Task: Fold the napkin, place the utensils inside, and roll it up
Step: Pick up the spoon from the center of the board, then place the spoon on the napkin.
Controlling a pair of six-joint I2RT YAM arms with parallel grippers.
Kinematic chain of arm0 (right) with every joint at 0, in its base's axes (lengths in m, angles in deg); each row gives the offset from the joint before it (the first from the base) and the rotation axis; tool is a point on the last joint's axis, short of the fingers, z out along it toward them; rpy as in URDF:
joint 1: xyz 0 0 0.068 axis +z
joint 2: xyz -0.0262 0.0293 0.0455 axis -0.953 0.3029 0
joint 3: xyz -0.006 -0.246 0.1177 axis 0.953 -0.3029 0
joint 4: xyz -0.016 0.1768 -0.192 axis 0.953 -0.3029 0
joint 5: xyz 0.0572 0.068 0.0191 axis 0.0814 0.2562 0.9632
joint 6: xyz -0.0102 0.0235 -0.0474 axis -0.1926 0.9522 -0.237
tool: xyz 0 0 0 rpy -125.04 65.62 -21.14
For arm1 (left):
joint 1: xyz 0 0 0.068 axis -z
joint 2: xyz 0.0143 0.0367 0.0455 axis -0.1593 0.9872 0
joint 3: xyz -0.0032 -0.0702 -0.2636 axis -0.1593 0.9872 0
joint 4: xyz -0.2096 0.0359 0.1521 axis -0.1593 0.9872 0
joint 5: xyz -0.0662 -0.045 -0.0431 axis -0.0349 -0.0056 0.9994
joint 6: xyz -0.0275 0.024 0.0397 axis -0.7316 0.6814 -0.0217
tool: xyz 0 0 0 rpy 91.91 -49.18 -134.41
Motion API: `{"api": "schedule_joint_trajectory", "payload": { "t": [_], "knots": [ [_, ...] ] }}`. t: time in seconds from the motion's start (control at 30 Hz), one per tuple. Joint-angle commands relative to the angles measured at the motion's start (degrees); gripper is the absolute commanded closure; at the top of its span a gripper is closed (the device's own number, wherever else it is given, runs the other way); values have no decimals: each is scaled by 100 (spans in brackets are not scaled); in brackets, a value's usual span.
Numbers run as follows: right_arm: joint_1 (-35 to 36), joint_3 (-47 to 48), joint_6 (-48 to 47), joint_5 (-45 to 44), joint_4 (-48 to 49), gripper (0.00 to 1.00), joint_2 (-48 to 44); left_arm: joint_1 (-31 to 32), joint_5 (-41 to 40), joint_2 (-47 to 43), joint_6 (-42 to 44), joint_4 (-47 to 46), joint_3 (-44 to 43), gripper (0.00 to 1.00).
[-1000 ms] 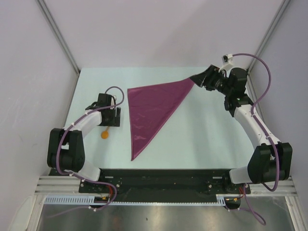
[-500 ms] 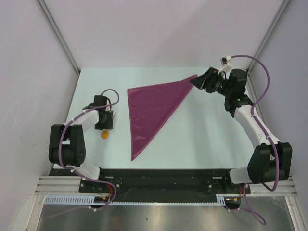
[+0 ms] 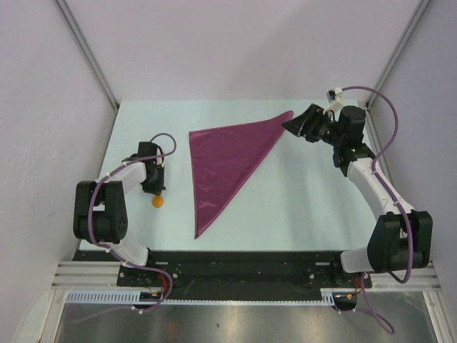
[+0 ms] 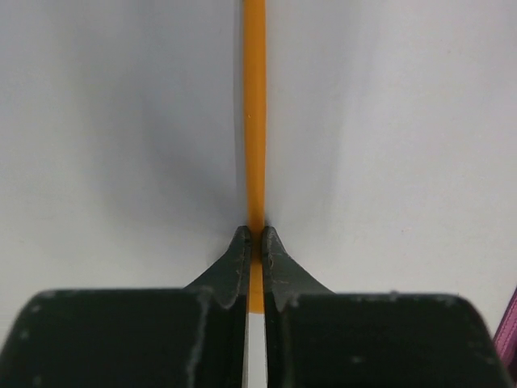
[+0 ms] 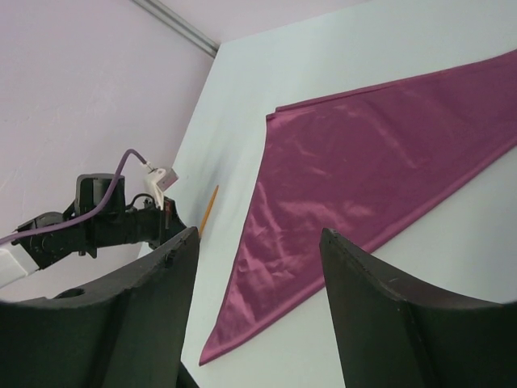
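The plum napkin (image 3: 230, 158) lies flat on the table, folded into a triangle, its long tip pointing to the near edge; it also shows in the right wrist view (image 5: 355, 178). The orange spoon (image 3: 157, 201) lies left of it, bowl toward the near side. My left gripper (image 3: 156, 187) is down at the table and shut on the spoon's thin handle (image 4: 254, 145). My right gripper (image 3: 294, 123) is open and empty, held just off the napkin's far right corner.
The pale table (image 3: 300, 207) is bounded by white walls at the back and sides, with metal corner posts (image 3: 86, 50). The black mounting rail (image 3: 243, 261) runs along the near edge.
My left gripper has swung left from near the napkin's edge to the spoon and closed on its handle. My right gripper has let go of the napkin's corner and drawn slightly back.
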Motion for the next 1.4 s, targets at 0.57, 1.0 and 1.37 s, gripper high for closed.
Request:
{"api": "schedule_joint_trajectory", "payload": {
  "t": [0.57, 1.0, 1.37],
  "knots": [
    [-139, -48, -211, -147, -523, 34, -359, 1015, 4736, -1087, -844, -1224, -461, 100],
    [-218, -223, -554, -561, -1270, 33, -860, 2421, 437, 1259, -800, -233, -2815, 100],
    [-358, -311, -625, -499, -1393, 32, -843, 3766, -3030, 2763, -765, 1051, -4697, 100]
  ]
}}
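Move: The left hand already has the spoon pinched just ahead of its bowl, which lies about 5 cm back towards the base on the table. The middle of the folded napkin, where the spoon is headed, is some 27 cm to this hand's right and 14 cm farther out, about 1 cm lower. The napkin's near corner is roughly 15 cm right and 22 cm back, its far left corner 10 cm right and 28 cm ahead. From the right hand, the napkin's middle is about 24 cm left, level fore and aft, 27 cm below. Keeping the spoon pinched near its bowl, the left hand lifts it off the table by some 12 cm and swings right over the napkin's left edge, leaning well over on the way, then reaches forward while sinking again and righting itself, to stop about 6 cm above its start, 25 cm to the right and over the middle of the napkin, turned some 20 degrees clockwise. The empty right hand, fingers still open, draws aside about 5 cm to the right, back and down. ##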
